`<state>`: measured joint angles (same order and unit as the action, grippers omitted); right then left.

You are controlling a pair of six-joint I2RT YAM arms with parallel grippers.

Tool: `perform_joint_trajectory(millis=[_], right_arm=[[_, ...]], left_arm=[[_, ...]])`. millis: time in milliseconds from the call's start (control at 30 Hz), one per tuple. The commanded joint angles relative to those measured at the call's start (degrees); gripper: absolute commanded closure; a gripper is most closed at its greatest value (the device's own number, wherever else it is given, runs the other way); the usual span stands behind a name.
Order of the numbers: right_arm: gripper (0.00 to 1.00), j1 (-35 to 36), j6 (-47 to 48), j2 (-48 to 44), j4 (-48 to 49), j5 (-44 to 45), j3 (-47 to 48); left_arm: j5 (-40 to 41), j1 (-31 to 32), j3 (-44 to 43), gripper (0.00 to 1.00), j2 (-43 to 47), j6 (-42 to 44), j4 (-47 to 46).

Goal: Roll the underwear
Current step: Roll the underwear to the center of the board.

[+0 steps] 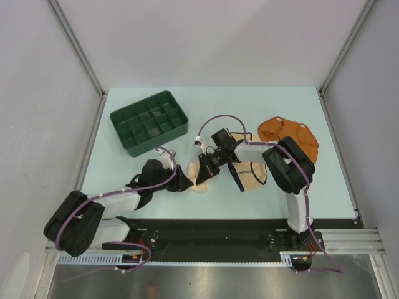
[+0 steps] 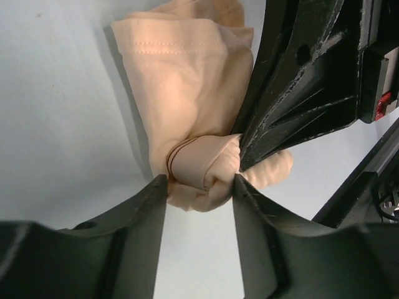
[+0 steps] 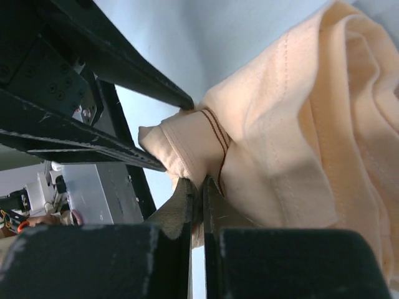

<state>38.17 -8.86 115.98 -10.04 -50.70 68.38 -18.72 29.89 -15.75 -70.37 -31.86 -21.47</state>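
Observation:
The pale peach underwear (image 1: 206, 186) lies at the table's near middle, one end wound into a small roll (image 2: 202, 165). My left gripper (image 2: 199, 184) stands part open, its two fingertips flanking that roll and touching its sides. From the opposite side, my right gripper (image 3: 201, 184) is shut on a fold of the same cloth just beside the roll. In the top view the left gripper (image 1: 186, 182) and right gripper (image 1: 204, 175) meet over the garment. The cream underwear with black trim (image 1: 254, 173) lies partly under the right arm. The rust-orange underwear (image 1: 293, 134) lies flat at the back right.
A dark green compartment tray (image 1: 140, 103) stands at the back left. The right arm's forearm crosses above the cream garment. The black mounting rail (image 1: 212, 227) runs along the near edge of the table.

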Motion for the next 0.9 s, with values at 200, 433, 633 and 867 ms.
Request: perform_joint_trajectory(millis=[200, 433, 633, 867], right_arm=[[0.92, -1.08, 0.60, 2.32, 1.34, 9.30, 1.93], [0.48, -1.70, 0.51, -1.46, -0.50, 11.23, 2.72], [0.40, -2.93, 1.39, -7.43, -4.01, 19.13, 2.99], [0.40, -0.48, 7.89, -15.87, -7.62, 29.60, 2.46]], left_arm=[[1.84, 0.43, -2.09, 0.96, -6.35, 1.27, -3.67], [6.15, 0.43, -8.42, 1.00, -13.20, 0.14, 6.62], [7.21, 0.17, -10.79, 1.00, -16.29, -2.50, 10.22], [6.77, -0.53, -11.23, 1.00, -16.64, -5.76, 12.42]])
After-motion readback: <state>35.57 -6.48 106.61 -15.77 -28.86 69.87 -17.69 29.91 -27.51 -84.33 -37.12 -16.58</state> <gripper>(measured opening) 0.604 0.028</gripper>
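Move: The part-rolled underwear lies in front of both hands: its middle is about 3 cm ahead and 2 cm to the right of the open left fingers, and about 2 cm ahead and 1 cm left of the right fingers, which already grip the roll; it sits roughly 1 cm below each. The green box is some 25 cm ahead and 17 cm left of the left hand; the navy-edged garment lies about 8 cm ahead and 19 cm right of the right hand. The left fingers close on the near, rolled end of the underwear beside the right hand's grip, then carry it about 3 cm forward and 2 cm to the right, sinking a little as the wrist tips down slightly. Once the left has pinched it, the right fingers, still shut as they ease forward, open and let go, then sweep on forward and to the right over the table, about 6.5 cm forward in all, rising some 3 cm and turning roughly 25 degrees as they stay open. ##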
